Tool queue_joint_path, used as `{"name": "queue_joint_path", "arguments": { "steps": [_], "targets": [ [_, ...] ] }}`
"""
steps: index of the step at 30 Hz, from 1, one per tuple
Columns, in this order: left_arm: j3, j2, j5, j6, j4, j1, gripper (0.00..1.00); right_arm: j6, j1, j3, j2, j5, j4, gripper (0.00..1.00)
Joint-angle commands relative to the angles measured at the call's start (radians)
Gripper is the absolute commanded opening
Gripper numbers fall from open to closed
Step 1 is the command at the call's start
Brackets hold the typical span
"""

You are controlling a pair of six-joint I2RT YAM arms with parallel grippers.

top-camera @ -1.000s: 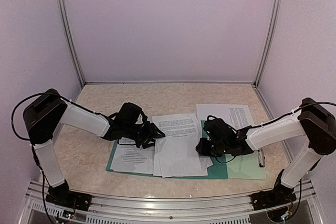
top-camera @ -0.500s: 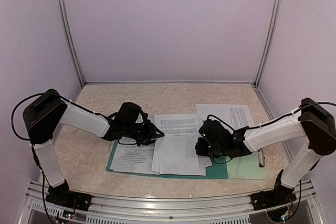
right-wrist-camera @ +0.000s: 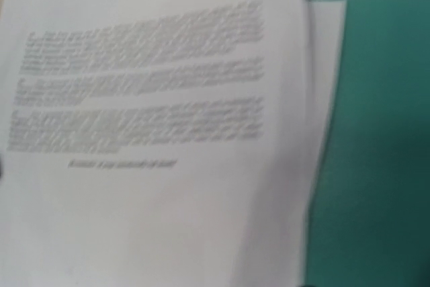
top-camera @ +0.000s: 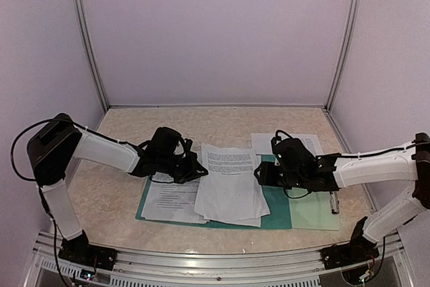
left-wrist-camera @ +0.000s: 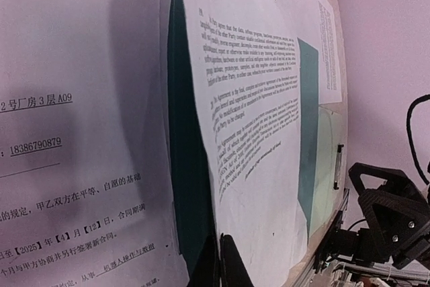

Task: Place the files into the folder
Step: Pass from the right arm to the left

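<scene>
The files lie over the open dark teal folder (top-camera: 279,212): one sheet (top-camera: 169,201) on its left half, a loose stack (top-camera: 232,186) in the middle, another sheet (top-camera: 302,144) behind on the right. My left gripper (top-camera: 197,170) is at the stack's left edge. In the left wrist view its fingers (left-wrist-camera: 226,255) are pressed together where the top sheet's (left-wrist-camera: 262,132) edge runs into them, over the folder (left-wrist-camera: 191,166). My right gripper (top-camera: 259,175) hovers by the stack's right edge. The blurred right wrist view shows only the sheet (right-wrist-camera: 161,132) and folder (right-wrist-camera: 376,132), no fingers.
A pale mint clipboard (top-camera: 316,214) with a metal clip (top-camera: 334,201) lies under the folder's right end. The table's front rail (top-camera: 215,257) runs close below the papers. Side posts and walls enclose the table.
My left gripper has shut at the stack's left edge. My right arm has pulled back and up to the right. The middle stack has shifted slightly right at its top, its sheets askew.
</scene>
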Motion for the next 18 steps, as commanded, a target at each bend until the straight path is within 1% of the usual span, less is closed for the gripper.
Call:
{"name": "queue_joint_path", "arguments": {
  "steps": [1, 6, 8, 9, 12, 17, 18],
  "targets": [
    [0.007, -0.089, 0.022, 0.130, -0.117, 0.004, 0.00, -0.087, -0.060, -0.030, -0.043, -0.098, -0.018, 0.56],
    [-0.036, -0.197, 0.033, 0.204, -0.213, 0.018, 0.00, -0.124, -0.123, -0.084, -0.057, -0.228, 0.054, 0.72],
    [-0.056, -0.240, 0.030, 0.214, -0.238, 0.021, 0.00, -0.127, -0.143, -0.096, -0.040, -0.271, 0.089, 0.76],
    [-0.062, -0.249, 0.029, 0.220, -0.241, 0.022, 0.00, -0.129, -0.149, -0.098, -0.024, -0.287, 0.101, 0.76],
    [-0.057, -0.265, 0.024, 0.251, -0.321, 0.020, 0.00, -0.145, -0.155, -0.087, 0.033, -0.329, 0.142, 0.75],
    [-0.031, -0.227, 0.008, 0.274, -0.416, 0.023, 0.00, -0.174, -0.160, -0.030, 0.148, -0.393, 0.219, 0.74],
    [-0.023, -0.217, -0.002, 0.268, -0.435, 0.024, 0.02, -0.179, -0.160, -0.012, 0.174, -0.401, 0.219, 0.75]
  ]
}}
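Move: The closed left fingers already hold the loose file's left edge. The file's middle lies about 8 cm to their right and 4 cm nearer the base, a few centimetres lower; the left pile in the folder lies some 11 cm left, 8 cm back and 5 cm below. From the right hand, the file's middle is about 8 cm left, 4 cm back and 7 cm down, and the clipboard roughly 12 cm right, 9 cm back. Still pinching the left edge of the loose file, the left hand lifts about 5 cm while drawing it left and back, some 4 cm each way, towards the left pile, then starts to sink, turning slightly clockwise. The right hand opens wider, eases 2 cm right and returns, dropping about 4 cm towards the folder beside the file's right edge and turning some 10 degrees counter-clockwise. ##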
